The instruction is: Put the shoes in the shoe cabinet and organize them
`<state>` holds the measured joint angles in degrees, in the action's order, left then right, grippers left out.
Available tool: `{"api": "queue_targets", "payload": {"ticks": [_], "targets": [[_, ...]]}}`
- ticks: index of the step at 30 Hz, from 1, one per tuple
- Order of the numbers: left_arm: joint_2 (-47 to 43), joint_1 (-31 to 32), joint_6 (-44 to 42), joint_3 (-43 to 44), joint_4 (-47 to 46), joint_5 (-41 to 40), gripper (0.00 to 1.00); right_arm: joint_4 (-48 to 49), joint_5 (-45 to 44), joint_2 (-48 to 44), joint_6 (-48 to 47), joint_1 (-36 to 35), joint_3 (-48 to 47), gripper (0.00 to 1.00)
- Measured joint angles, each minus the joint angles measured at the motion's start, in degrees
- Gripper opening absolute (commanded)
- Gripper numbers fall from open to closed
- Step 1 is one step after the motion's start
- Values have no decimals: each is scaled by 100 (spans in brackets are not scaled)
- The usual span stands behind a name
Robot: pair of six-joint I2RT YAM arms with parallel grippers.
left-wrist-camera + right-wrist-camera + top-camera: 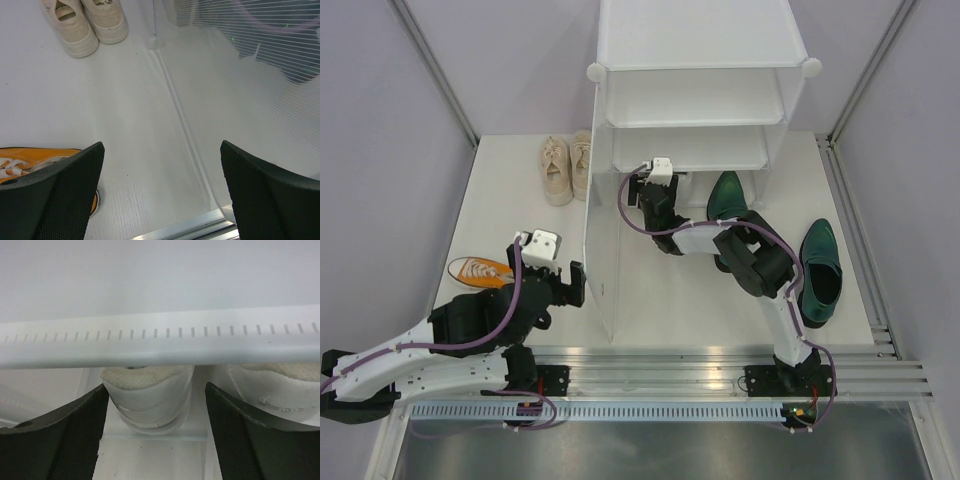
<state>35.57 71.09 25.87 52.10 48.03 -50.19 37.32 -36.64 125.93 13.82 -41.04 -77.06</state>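
Note:
The white shoe cabinet (700, 60) stands at the back centre. My right gripper (655, 192) reaches into its lowest tier, its fingertips hidden under a shelf. In the right wrist view this gripper (155, 430) is open, its fingers flanking the heel of a white sneaker (147, 395) without touching it; a second white sneaker (275, 390) sits to the right. Two dark green heels (725, 195) (820, 270) lie on the floor at right. Cream sneakers (565, 165) stand left of the cabinet. An orange sneaker (480, 270) lies beside my open, empty left gripper (563, 290).
A shelf's front edge (160, 342) crosses just above the white sneakers. The cabinet's translucent side panel (260, 75) stands close to the right of my left gripper (162, 185). A metal rail (720, 360) runs along the near edge. Purple walls enclose the sides.

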Motion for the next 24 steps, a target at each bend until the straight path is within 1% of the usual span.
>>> {"api": "queue_targets", "payload": {"ticks": [1, 2, 3, 5, 6, 7, 8, 11, 12, 13, 14, 15, 24], "targets": [[0, 0, 0, 0, -7, 22, 100, 20, -15, 28, -2, 0, -26, 76], [0, 0, -2, 0, -11, 37, 100, 46, -15, 52, -7, -2, -39, 66], [0, 0, -4, 0, -17, 57, 100, 66, -4, 63, 0, -4, -46, 59], [0, 0, -7, 0, -17, 81, 100, 116, 15, 68, 22, -17, -46, 48], [0, 0, -9, 0, -20, 85, 100, 125, 24, 68, 35, -15, -46, 39], [0, 0, -9, 0, -20, 87, 100, 142, 42, 68, 57, -11, -33, 35], [0, 0, -13, 0, -20, 87, 100, 179, 42, 68, 76, -11, -20, 27], [0, 0, -31, 0, -20, 94, 100, 321, 83, 68, 107, -11, 70, 19], [0, 0, -35, 0, -20, 98, 100, 407, 101, 68, 116, -9, 114, 12], [0, 0, -37, 0, -20, 103, 100, 487, 120, 68, 118, -7, 155, 9], [0, 0, -37, 0, -20, 107, 100, 577, 142, 68, 118, 0, 199, 3], [0, 0, -39, 0, -20, 109, 100, 643, 168, 68, 111, 7, 236, 1], [0, 0, -46, 0, -20, 131, 100, 1578, 597, 61, -90, 79, 726, 1]]}}
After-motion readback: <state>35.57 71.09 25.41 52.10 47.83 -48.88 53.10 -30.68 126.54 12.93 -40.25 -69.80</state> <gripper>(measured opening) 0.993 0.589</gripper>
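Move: The heel of the left white shoe sits between the right hand's open fingers, about 1 cm ahead, 1 cm left and 1 cm below. The other white shoe's heel is roughly 8 cm to the right of it and level with it. The near green shoe lies some 17 cm right of the hand, 9 cm back and 5 cm lower. From the left hand the left heel is about 33 cm ahead, 18 cm right and 17 cm below. The right fingers close and pinch the left white shoe's heel, nearly in place, then tip up about 5 degrees. ##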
